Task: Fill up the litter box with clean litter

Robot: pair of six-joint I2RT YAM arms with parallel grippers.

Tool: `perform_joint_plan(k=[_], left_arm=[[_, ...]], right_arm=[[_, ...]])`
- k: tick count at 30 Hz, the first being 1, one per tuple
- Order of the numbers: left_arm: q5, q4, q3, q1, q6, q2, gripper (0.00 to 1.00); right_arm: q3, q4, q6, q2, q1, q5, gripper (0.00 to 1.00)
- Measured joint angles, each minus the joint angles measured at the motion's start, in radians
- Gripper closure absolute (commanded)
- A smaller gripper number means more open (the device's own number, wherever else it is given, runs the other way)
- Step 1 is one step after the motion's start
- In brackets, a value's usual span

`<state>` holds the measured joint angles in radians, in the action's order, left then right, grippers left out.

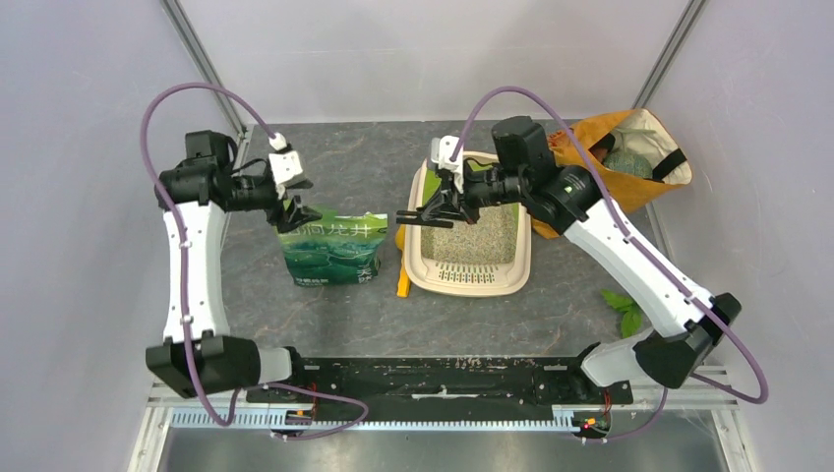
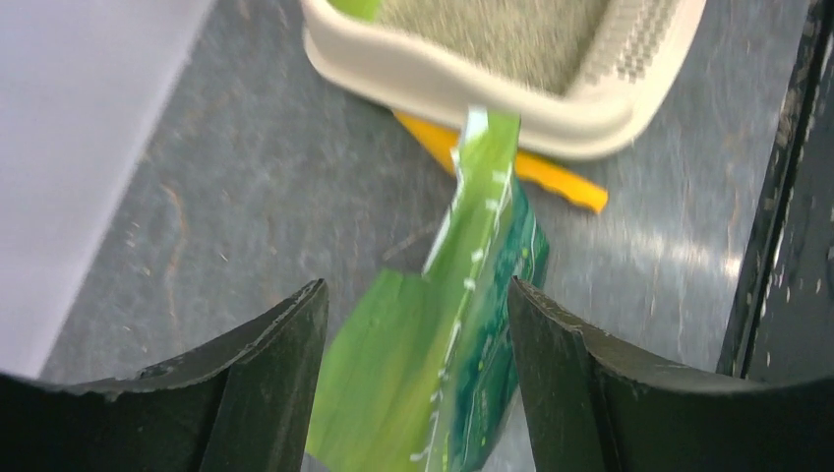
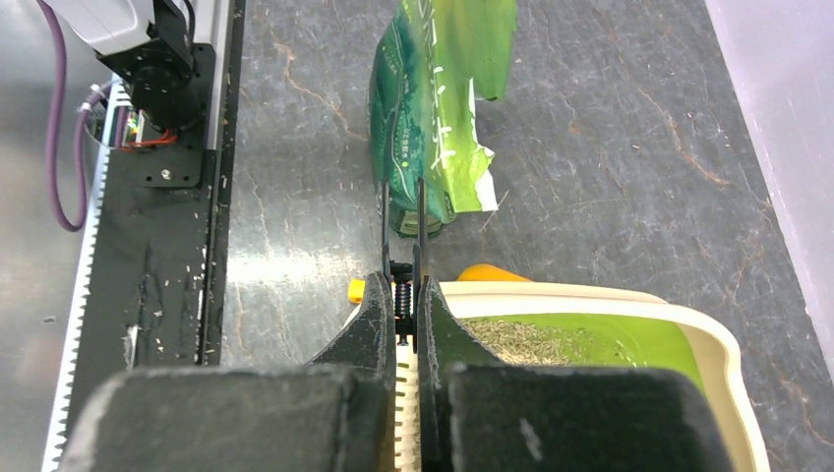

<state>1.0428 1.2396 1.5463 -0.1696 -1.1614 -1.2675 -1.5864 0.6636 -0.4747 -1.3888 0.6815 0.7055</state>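
The litter box (image 1: 418, 264) has a beige rim and a lime-green inside, and holds a layer of pale grey-beige litter (image 1: 474, 232). It shows again in the left wrist view (image 2: 443, 84) and the right wrist view (image 3: 590, 293), with litter (image 3: 516, 340) on the green floor. A green printed bag (image 1: 332, 248) stands upright to its left. My left gripper (image 1: 293, 214) is open, its jaws either side of the bag's torn top (image 2: 443, 354) with gaps on both sides. My right gripper (image 1: 445, 205) hangs over the box's left rim, shut on black spring scissors (image 3: 403, 258) that point towards the bag (image 3: 433, 108).
An orange scoop handle (image 1: 402, 281) pokes out from under the box's left side. An orange fabric bag (image 1: 615, 187) lies at the back right, touching the box's far corner. Green leaves (image 1: 622, 310) lie near the right arm. Loose granules dot the black front rail (image 3: 157, 295).
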Motion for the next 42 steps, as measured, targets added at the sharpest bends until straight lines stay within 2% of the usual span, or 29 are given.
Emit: perform_joint_plan(k=[5,14,19,23,30,42], left_arm=[[-0.084,0.193,-0.024,-0.014,-0.315,-0.094,0.28],[-0.110,0.249,-0.080,-0.014,-0.528,-0.092,0.32],[-0.135,0.246,-0.124,-0.014,-0.583,-0.117,0.38],[-0.151,0.247,-0.148,-0.014,-0.612,-0.142,0.55],[-0.148,0.237,-0.150,-0.014,-0.625,-0.145,0.76],[-0.144,0.198,-0.157,-0.014,-0.623,-0.144,0.90]], right_arm=[[-0.038,0.003,-0.051,-0.084,-0.004,0.015,1.00],[-0.089,-0.018,-0.118,-0.220,0.005,0.024,1.00],[-0.091,-0.043,-0.154,-0.277,0.031,0.023,1.00],[-0.091,-0.086,-0.168,-0.314,0.061,0.018,1.00],[-0.092,-0.155,-0.188,-0.358,0.121,-0.033,1.00],[-0.102,-0.227,-0.215,-0.416,0.193,-0.124,1.00]])
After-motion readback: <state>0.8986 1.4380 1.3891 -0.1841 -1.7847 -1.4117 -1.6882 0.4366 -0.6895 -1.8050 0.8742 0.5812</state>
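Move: The top edge of the green litter bag has its middle almost straight beneath the open left hand, about 10 cm down. From the right hand, which already holds the black clip with its jaws spread and pointing left, that middle is some 22 cm to the left, 3 cm ahead and 12 cm lower. The yellow scoop lies about 8 cm left and 5 cm ahead of the right hand, 28 cm below; the litter box's centre is about 12 cm ahead, 7 cm right and 27 cm below. The left hand drops about 10 cm onto the near-left part of the bag's top edge, easing slightly left and swinging some 15 degrees clockwise as it rolls its left side up, then stays there while its fingers close and pinch the edge between them. Meanwhile the right hand keeps the clip open in its shut fingers and carries it about 12 cm left and 10 cm down, with some 4 cm forward early on, turning about 10 degrees counter-clockwise and bringing the spread jaws close over the bag's edge beside the left fingers. ##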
